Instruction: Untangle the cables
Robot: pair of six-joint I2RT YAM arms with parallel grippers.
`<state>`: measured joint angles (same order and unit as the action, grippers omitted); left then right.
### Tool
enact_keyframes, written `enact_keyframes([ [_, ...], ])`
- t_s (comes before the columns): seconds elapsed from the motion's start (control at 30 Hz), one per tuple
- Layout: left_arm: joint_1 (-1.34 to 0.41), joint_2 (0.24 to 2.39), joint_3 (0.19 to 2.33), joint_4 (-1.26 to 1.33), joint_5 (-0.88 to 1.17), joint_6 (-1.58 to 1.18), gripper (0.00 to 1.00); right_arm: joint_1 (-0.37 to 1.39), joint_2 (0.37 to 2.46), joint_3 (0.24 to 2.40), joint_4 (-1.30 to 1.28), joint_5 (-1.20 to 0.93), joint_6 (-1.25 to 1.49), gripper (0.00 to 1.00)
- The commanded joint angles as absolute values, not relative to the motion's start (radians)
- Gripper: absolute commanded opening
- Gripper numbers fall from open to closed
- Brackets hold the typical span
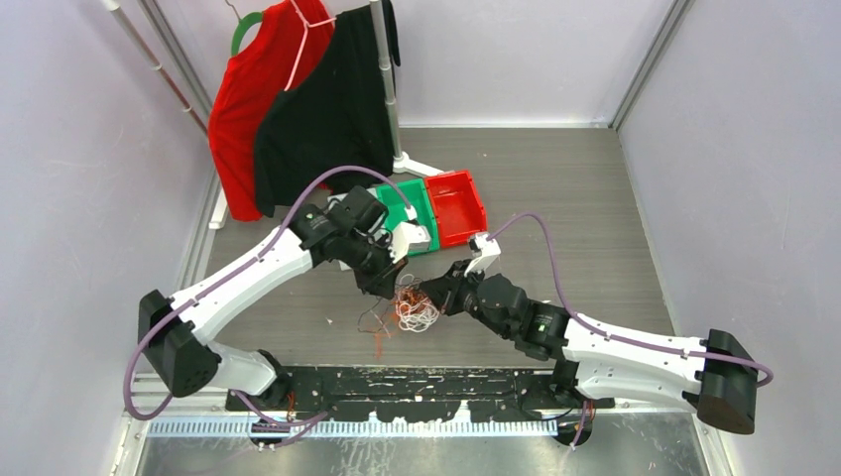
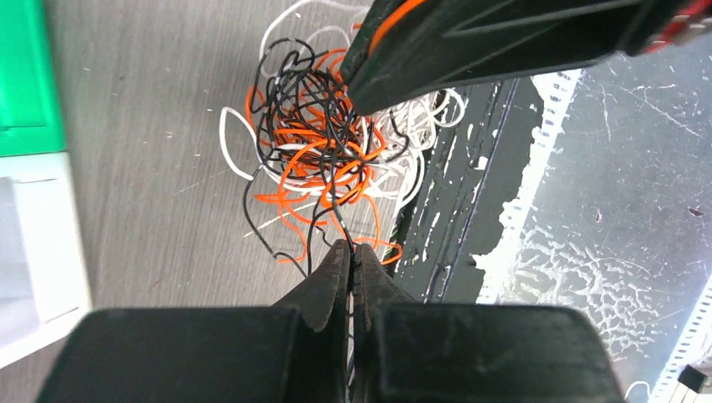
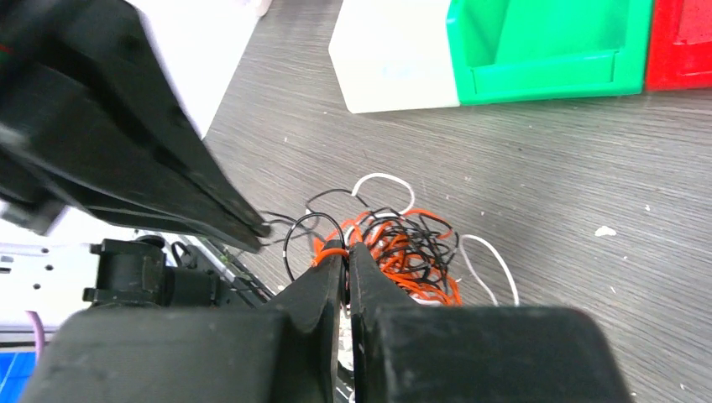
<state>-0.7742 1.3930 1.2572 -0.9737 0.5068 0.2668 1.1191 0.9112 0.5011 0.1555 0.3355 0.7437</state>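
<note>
The cables (image 1: pixel 409 309) form a small snarl of thin orange, white and black wires held up over the grey table between the two arms. In the left wrist view the snarl of cables (image 2: pixel 323 151) lies just ahead of my left gripper (image 2: pixel 351 246), whose jaws are shut on a black strand. The right gripper's dark fingers (image 2: pixel 437 59) reach into the snarl from above. In the right wrist view my right gripper (image 3: pixel 347 249) is shut on an orange strand at the near edge of the cables (image 3: pixel 403 243).
A green bin (image 1: pixel 407 210), a red bin (image 1: pixel 457 206) and a white bin (image 3: pixel 395 59) stand just behind the snarl. A rack with red and black shirts (image 1: pixel 298 109) stands at the back left. A black perforated strip (image 1: pixel 417 382) runs along the near edge.
</note>
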Motion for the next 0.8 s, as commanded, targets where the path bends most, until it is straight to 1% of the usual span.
enact_keyframes([
  [0.0, -0.779, 1.318, 1.344, -1.014, 0.466, 0.231, 0.0, 1.118, 0.891, 0.479, 0.155, 0.423, 0.728, 0.08],
  [0.07, -0.779, 1.31, 1.363, -1.024, 0.468, 0.202, 0.0, 1.118, 0.893, 0.477, 0.139, 0.437, 0.702, 0.13],
  [0.17, -0.779, 1.306, 1.376, -1.031, 0.488, 0.177, 0.0, 1.119, 0.906, 0.48, 0.137, 0.417, 0.647, 0.25],
  [0.2, -0.779, 1.304, 1.38, -1.031, 0.489, 0.169, 0.0, 1.118, 0.911, 0.482, 0.131, 0.405, 0.629, 0.34],
  [0.23, -0.779, 1.304, 1.382, -1.03, 0.489, 0.162, 0.0, 1.118, 0.913, 0.486, 0.122, 0.395, 0.612, 0.5],
  [0.27, -0.778, 1.304, 1.382, -1.029, 0.488, 0.16, 0.0, 1.118, 0.909, 0.494, 0.105, 0.386, 0.591, 0.6],
  [0.33, -0.779, 1.302, 1.379, -1.024, 0.479, 0.159, 0.0, 1.118, 0.882, 0.508, 0.073, 0.382, 0.553, 0.68],
  [0.47, -0.778, 1.299, 1.363, -1.019, 0.479, 0.156, 0.0, 1.119, 0.797, 0.509, 0.125, 0.365, 0.509, 0.76],
  [0.53, -0.778, 1.299, 1.363, -1.018, 0.487, 0.153, 0.0, 1.118, 0.795, 0.514, 0.175, 0.331, 0.498, 0.79],
  [0.67, -0.778, 1.306, 1.398, -1.043, 0.493, 0.156, 0.0, 1.12, 0.88, 0.541, 0.237, 0.254, 0.505, 0.81],
  [0.77, -0.778, 1.324, 1.474, -1.098, 0.49, 0.183, 0.0, 1.121, 0.944, 0.533, 0.325, 0.208, 0.519, 0.81],
])
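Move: My left hand has its fingertips shut on a black strand. The tangle hangs about 4 cm to its right, level fore and aft and some 8 cm lower; the white bin lies roughly 18 cm ahead and 7 cm left, the green bin 20 cm ahead and 2 cm right. From my right hand, still gripping a few strands, the same tangle is about 3 cm left and 8 cm below, with the green bin some 20 cm ahead and 4 cm left. I lift the black strand straight up about 4 cm with my left hand, keeping its fingers shut, then hold it there almost still. Meanwhile my right hand sinks nearly 3 cm and eases 2 cm to the right as its fingers open wide and let go of the orange and black strands; it then rises about 4 cm and drifts back left, fingers tipping up about 10 degrees. ##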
